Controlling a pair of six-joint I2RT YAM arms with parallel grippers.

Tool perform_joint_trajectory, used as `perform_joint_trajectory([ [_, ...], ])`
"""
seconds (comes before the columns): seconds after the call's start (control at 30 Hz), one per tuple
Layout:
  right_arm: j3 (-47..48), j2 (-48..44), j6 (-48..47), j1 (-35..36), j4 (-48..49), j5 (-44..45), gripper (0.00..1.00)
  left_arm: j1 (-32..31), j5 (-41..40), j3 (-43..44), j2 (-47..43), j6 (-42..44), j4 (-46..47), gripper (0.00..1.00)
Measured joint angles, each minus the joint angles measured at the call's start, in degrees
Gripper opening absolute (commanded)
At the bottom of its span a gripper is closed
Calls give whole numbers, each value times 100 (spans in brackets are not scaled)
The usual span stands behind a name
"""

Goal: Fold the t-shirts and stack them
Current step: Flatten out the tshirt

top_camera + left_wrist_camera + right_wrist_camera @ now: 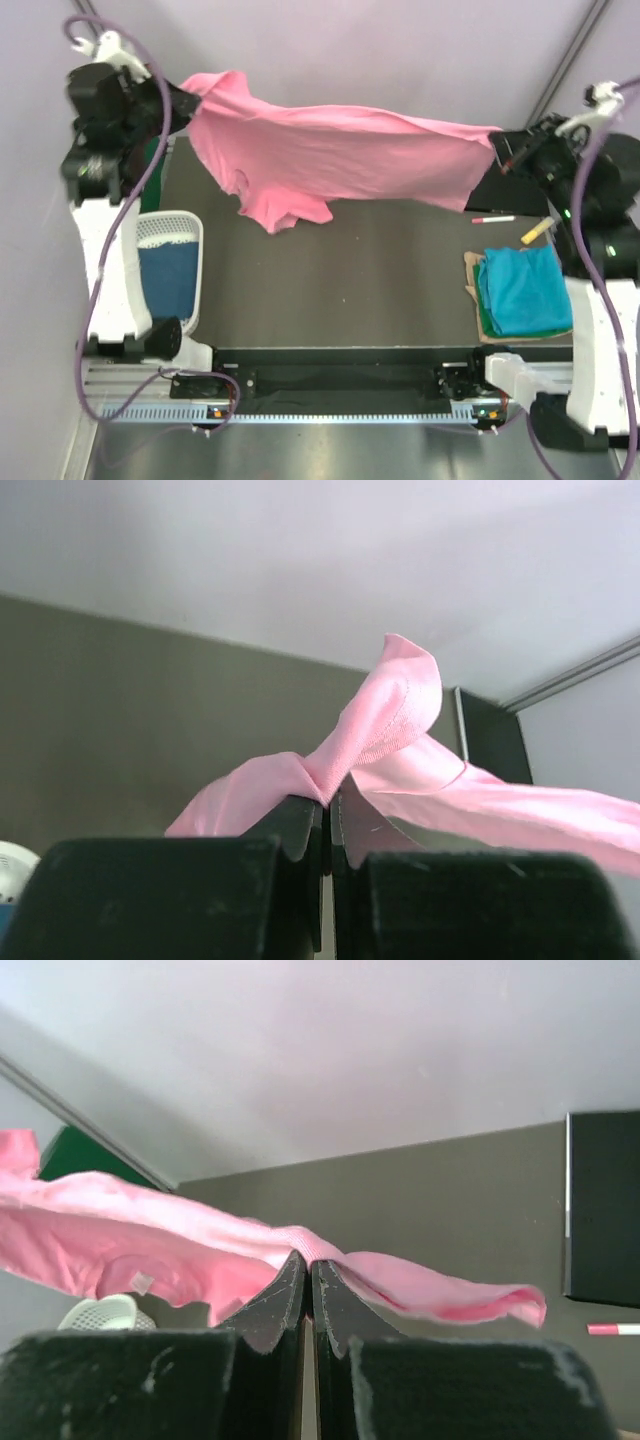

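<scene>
A bright pink t-shirt (330, 150) hangs stretched in the air across the far half of the table. My left gripper (188, 100) is shut on its left end, where the cloth (385, 720) bunches out of the jaws (327, 802). At the right end my right gripper (497, 148) is shut on an edge of the same shirt (180, 1245), pinched at the tips (307, 1263). A folded teal t-shirt (520, 290) lies at the near right. A dark blue t-shirt (168, 280) lies in the basket.
A white lattice basket (170, 232) stands at the left. A green binder (152, 165) lies behind the left arm. A pink pen (493, 218) and a yellow marker (537, 231) lie at the right, near a black box (510, 190). A brown sheet (472, 275) lies under the teal shirt.
</scene>
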Motion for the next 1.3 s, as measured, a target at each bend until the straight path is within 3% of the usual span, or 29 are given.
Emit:
perform_joint_trajectory([
  [0.27, 17, -2140, -61, 2, -658, 146, 0, -13, -184, -374, -2804, 221, -153, 0],
  [0.5, 116, -2708, -256, 2, -1025, 343, 0, -26, -173, -592, -3757, 260, -131, 0],
  [0.83, -1357, -2531, -278, 4, -756, 772, 0, -31, -87, -1394, -2564, 258, -74, 0],
  [1.1, -2968, -1290, -254, 4, 570, 769, 0, -42, 184, -2098, -396, 258, 442, 0],
  [1.3, -3547, -254, -323, 7, 1421, 748, 0, -96, 188, -2426, 520, 269, 754, 0],
])
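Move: Both hands already grip the pink t-shirt by its far corners, stretched between them; the middle of the table lies about 30 cm right, 2 cm back and 42 cm below the left hand, and 26 cm left, 6 cm ahead and 41 cm below the right. The basket is roughly 12 cm back and 19 cm left of the left hand. From the right hand, the blue shirt pile is some 6 cm back and 14 cm right, the black laptop 23 cm ahead and 10 cm right. Keeping their pinch on the shirt's two corners, both hands carry on back towards the robot and up, the left some 27 cm back and 12 cm up and the right rather less, while the wrists tip upward. Then they reverse and fling the shirt forward and down together towards the table, the left about 30 cm each way and the right somewhat less forward, tipping both wrists well downward and ending well below and slightly ahead of where they began. ##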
